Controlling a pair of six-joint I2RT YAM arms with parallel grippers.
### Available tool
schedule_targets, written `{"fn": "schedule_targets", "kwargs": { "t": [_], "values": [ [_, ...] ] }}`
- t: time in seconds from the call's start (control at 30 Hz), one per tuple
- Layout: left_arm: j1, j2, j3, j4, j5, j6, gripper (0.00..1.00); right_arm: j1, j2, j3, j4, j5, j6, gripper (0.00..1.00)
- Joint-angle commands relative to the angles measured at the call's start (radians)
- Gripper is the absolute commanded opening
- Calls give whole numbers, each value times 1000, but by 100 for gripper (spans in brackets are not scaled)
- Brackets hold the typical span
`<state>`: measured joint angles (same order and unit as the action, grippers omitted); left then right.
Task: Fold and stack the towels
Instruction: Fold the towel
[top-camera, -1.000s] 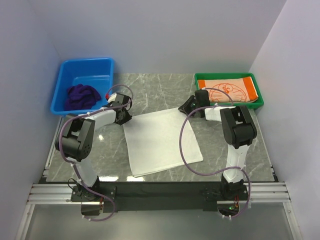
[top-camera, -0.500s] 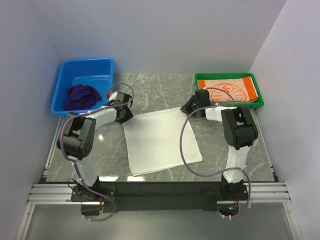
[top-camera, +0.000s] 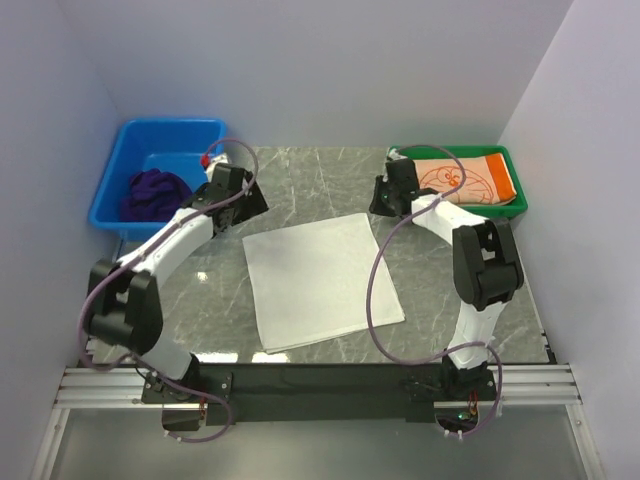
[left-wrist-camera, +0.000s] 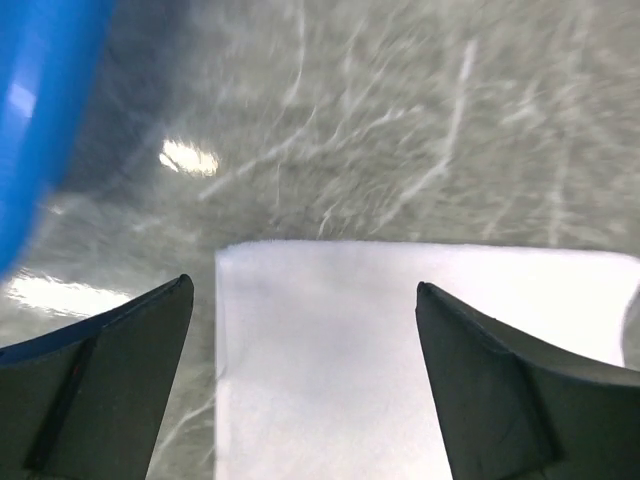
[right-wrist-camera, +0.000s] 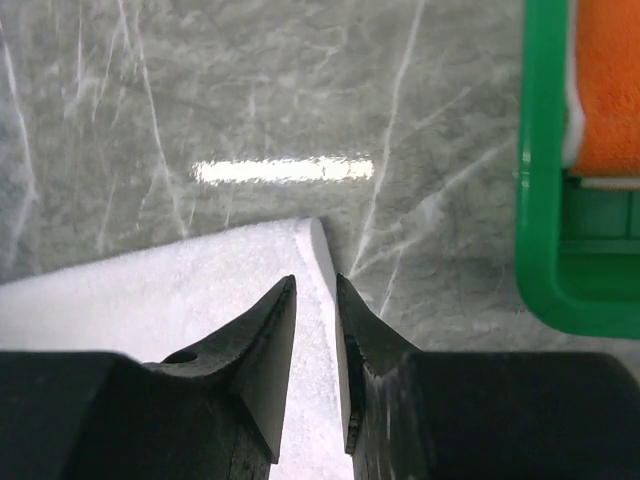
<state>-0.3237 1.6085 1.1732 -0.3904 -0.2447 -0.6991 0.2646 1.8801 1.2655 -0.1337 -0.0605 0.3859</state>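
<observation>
The plain white towel lies folded flat on the marble table. My left gripper hangs open above its far left corner, and the white towel shows between the wide-spread fingers. My right gripper is at the far right corner. Its jaws stand narrowly apart with nothing between them. The dark purple towel lies bunched in the blue bin. The orange towel lies folded in the green tray.
The blue bin stands at the far left, close to the left wrist. The green tray with the orange towel lies just right of the right gripper. Grey walls close in the table on three sides.
The left gripper has let go of the white towel's far left corner, opened wide and risen toward the blue bin. The right gripper has shifted slightly farther back, jaws unchanged.
</observation>
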Motion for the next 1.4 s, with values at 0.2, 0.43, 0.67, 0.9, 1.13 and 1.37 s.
{"fn": "schedule_targets", "kwargs": {
  "t": [0.2,0.43,0.67,0.9,1.13,1.37],
  "values": [
    [6,-150,-11,12,37,154,99,186,19,66,-205,137,-216,30],
    [6,-101,35,-39,159,240,99,190,50,28,-247,159,-193,30],
    [6,-67,126,-136,157,361,98,182,19,-58,-349,195,-134,30],
    [6,-64,105,-136,166,443,98,148,-62,-30,-412,153,-172,30],
    [6,-85,62,-120,170,452,98,70,-23,199,-425,-2,-447,54],
    [6,-79,57,-123,145,449,98,10,112,343,-481,-134,-695,50]
  ]
}}
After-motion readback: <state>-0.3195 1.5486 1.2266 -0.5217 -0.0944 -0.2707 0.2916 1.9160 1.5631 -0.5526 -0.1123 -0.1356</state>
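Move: The white towel's far right corner lies about 3 cm ahead of the right hand, 2 cm to its left and 6 cm below; the middle of the green tray is some 9 cm ahead and 16 cm to the right. For the left hand, the towel's far left corner is roughly 3 cm ahead, 3 cm left and 11 cm below, with the blue bin's middle about 13 cm ahead and 21 cm left. Over the towel's right side goes the right hand, fingers nearly shut: back and left while sinking, then farther back and to the right, about 10 cm back in all, before it sweeps forward and up about 9 cm, opening partway and turning counter-clockwise. The left hand, wide open, rises, sinks partly back and draws back slightly, turning some 25 degrees clockwise. ##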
